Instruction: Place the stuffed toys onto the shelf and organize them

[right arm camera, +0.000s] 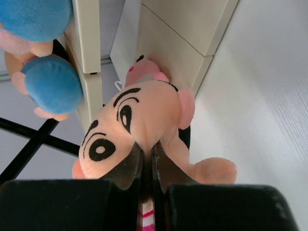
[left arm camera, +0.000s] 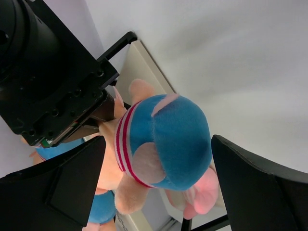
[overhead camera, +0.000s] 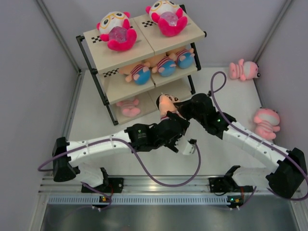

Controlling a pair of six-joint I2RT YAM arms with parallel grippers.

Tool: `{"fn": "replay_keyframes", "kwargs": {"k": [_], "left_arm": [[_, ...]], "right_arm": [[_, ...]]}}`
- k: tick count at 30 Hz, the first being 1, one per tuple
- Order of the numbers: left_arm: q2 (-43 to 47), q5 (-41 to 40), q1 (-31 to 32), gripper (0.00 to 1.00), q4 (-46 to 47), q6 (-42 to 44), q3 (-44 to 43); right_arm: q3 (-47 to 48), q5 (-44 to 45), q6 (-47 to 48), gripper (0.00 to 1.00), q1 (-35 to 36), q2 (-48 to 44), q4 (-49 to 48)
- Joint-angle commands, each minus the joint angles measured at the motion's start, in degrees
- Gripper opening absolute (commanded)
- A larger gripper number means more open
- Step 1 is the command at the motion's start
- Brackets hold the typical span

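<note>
My right gripper [right arm camera: 147, 154] is shut on a peach stuffed toy [right arm camera: 137, 127], pinching the plush below its face. That toy [overhead camera: 166, 103] hangs in front of the shelf's [overhead camera: 144, 48] lower tiers. My left gripper [left arm camera: 159, 185] is open, its fingers [left arm camera: 53, 185] on either side of the toy's blue bottom [left arm camera: 168, 137] without pressing it. On the shelf, two white-faced toys [overhead camera: 116, 30] sit on the top board, three peach toys [overhead camera: 165, 65] on the middle board and a pale pink one [overhead camera: 129, 107] on the bottom board.
Two pale pink toys lie on the table, one at the back right [overhead camera: 243, 70] and one at the right edge [overhead camera: 266, 122]. Grey walls close in the left, back and right. Purple cables loop over both arms. The shelf's bottom board is just behind the held toy.
</note>
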State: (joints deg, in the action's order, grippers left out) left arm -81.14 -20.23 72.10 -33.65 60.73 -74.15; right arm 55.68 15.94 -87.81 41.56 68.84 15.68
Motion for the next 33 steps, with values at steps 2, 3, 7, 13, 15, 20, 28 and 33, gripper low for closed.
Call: {"fn": "replay_keyframes", "kwargs": {"k": [2,3,7,13,15,20,28,33], "left_arm": [[-0.15,-4.11,-0.11,0.95,5.34,3.16,1.46],[-0.42,-4.55,-0.29,0.92,5.61,3.6,1.55],[-2.17,-7.89,-0.81,0.55,6.93,5.71,1.12],[-3.15,-6.67,-2.83,0.0,6.76,0.2,-2.84],[-0.61,-6.05,-3.19,0.0,6.75,-1.31,-3.28],[7.39,-5.26,-3.28,0.0,-1.4,-11.84,-6.69],[18.47,-1.04,-9.86,0.0,-14.59,-20.03,-17.32],[22.51,-1.13,-13.82,0.0,-16.36,-19.17,-18.32]], "right_arm": [[2.68,1.99,-1.57,0.0,1.42,-2.74,-3.03],[2.33,2.07,-1.49,0.0,1.5,-2.92,-3.03],[-0.13,0.93,-2.71,0.0,2.12,-4.15,-5.48],[-1.72,1.2,2.0,0.0,2.74,-5.91,-7.06],[-0.32,1.72,5.61,0.27,2.56,-5.82,-5.23],[2.68,7.16,19.67,0.66,1.95,-8.19,1.71],[5.58,13.31,35.42,0.72,1.24,-14.34,8.75],[4.26,16.31,36.83,0.71,1.24,-17.6,9.1]]}}
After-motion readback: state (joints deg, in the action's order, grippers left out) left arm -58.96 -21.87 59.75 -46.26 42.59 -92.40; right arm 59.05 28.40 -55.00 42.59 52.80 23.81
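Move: The toy held by the right fingers has its blue body just off the open left fingers, its middle about 4 cm ahead of the left hand and 1 cm to its left, 1 cm lower. From that hand, the pink striped toy on the bottom board is some 18 cm ahead, 22 left, 17 below; the leftmost middle-shelf toy 24 ahead, 17 left, 4 higher. From the right hand the held toy's middle is 4 cm back, 2 left, 2 below. Left fingers pinch the toy's blue body, right ones open and withdraw up-right; left then lifts it 20 cm, leftward. ##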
